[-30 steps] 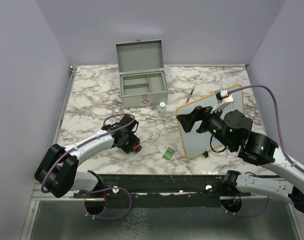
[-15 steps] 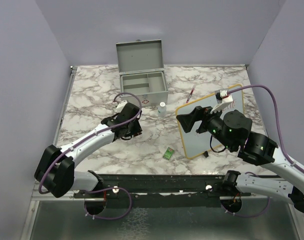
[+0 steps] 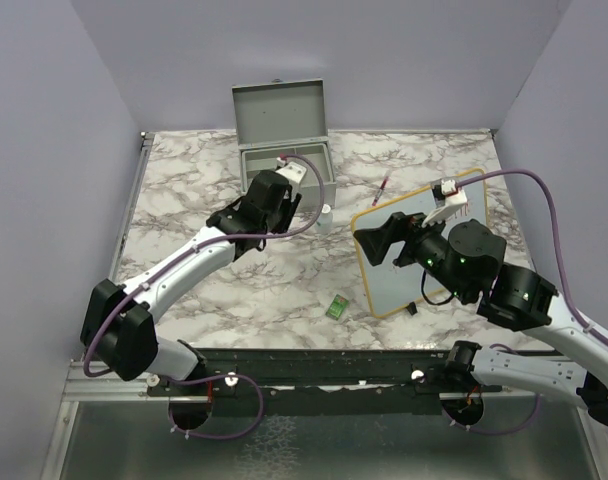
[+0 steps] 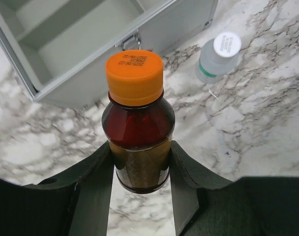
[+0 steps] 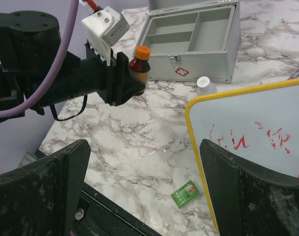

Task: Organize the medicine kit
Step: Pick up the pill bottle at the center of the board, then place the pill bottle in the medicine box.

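Observation:
The medicine kit (image 3: 281,112) stands at the back of the table, lid up, with its divided tray bare (image 4: 80,81) (image 5: 203,64). My left gripper (image 3: 274,195) (image 4: 139,172) is shut on an amber bottle with an orange cap (image 4: 137,128) (image 5: 139,61). It holds the bottle upright above the marble, just in front of the kit's front wall. My right gripper (image 3: 379,240) (image 5: 144,167) hangs open over the table's right half with nothing between its fingers.
A small clear bottle with a white cap (image 3: 325,218) (image 4: 219,56) stands right of the kit's front. A yellow-framed whiteboard (image 3: 394,285) (image 5: 257,128) lies on the right, with a red pen (image 3: 382,188) behind it. A green packet (image 3: 336,307) (image 5: 185,193) lies near the front edge.
My left arm has swung from the near-left of the table back toward the kit, carrying the amber bottle. The right arm has not moved.

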Controlling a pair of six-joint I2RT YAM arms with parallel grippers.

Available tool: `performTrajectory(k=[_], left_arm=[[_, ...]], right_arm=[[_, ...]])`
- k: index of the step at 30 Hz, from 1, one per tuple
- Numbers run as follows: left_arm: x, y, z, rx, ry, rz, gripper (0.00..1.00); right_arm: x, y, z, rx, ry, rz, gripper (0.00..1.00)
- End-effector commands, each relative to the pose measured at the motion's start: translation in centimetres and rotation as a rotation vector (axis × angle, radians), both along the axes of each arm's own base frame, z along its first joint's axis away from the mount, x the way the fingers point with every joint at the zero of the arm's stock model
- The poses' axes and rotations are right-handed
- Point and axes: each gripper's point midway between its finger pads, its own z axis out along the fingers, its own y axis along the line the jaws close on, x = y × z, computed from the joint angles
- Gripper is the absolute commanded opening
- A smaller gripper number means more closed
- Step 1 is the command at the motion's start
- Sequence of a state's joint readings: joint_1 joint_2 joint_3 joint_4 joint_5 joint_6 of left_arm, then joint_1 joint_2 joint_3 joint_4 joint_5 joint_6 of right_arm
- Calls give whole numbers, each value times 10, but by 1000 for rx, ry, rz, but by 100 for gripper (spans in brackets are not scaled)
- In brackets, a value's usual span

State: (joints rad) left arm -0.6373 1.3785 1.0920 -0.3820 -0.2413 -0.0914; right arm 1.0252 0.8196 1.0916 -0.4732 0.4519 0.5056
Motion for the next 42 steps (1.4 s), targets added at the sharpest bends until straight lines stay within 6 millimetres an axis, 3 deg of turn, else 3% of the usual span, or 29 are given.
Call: performTrajectory(k=[1, 8, 11, 18, 22, 25, 29, 42], left_arm=[[35, -12, 36, 222, -221, -244, 21], [90, 1, 56, 386, -413, -434, 22], [112, 8, 51, 465, -455, -552, 23], [169, 33, 48, 645, -503, -588, 26], [192, 41, 41, 684, -490, -615, 34], [207, 46, 40, 699, -507, -613, 34], [217, 46, 31, 737, -500, -633, 35], [211, 43, 2, 714, -414, -685, 47]], right_arm=[[0, -10, 10, -14, -5, -22, 100], [-2, -15, 16, -13, -3, -32, 100], [-1, -16, 17, -21, 0, -39, 100], [4, -17, 19, -39, 1, -67, 100], [8, -14, 19, -54, -4, -71, 100], [11, -12, 19, -76, -7, -79, 100], [16, -14, 20, -99, -20, -99, 100], [22, -11, 27, -118, -70, -98, 100]])
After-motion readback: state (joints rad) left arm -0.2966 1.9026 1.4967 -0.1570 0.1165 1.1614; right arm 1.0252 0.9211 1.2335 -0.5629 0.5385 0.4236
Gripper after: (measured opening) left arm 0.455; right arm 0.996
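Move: The left hand already grips the pill bottle upright. The open left half of the medicine box is about 19 cm ahead, 4 cm left and 12 cm below; the box's latch is some 9 cm ahead and 2 cm right. The white bottle stands about 4 cm ahead and 11 cm right, 13 cm lower. From the idle right hand, that left half is roughly 32 cm ahead, 28 cm left and 29 cm below. Keep the pill bottle pinched and carry the left gripper forward about 20 cm, over the box's front wall and the open compartments, bearing some 5 cm left. Roll the wrist about 60 degrees clockwise, as seen looking along the fingers, so the cap swings over to the right. Rise slightly at first, then ease down to the starting height and slow over the left half, still gripping. ##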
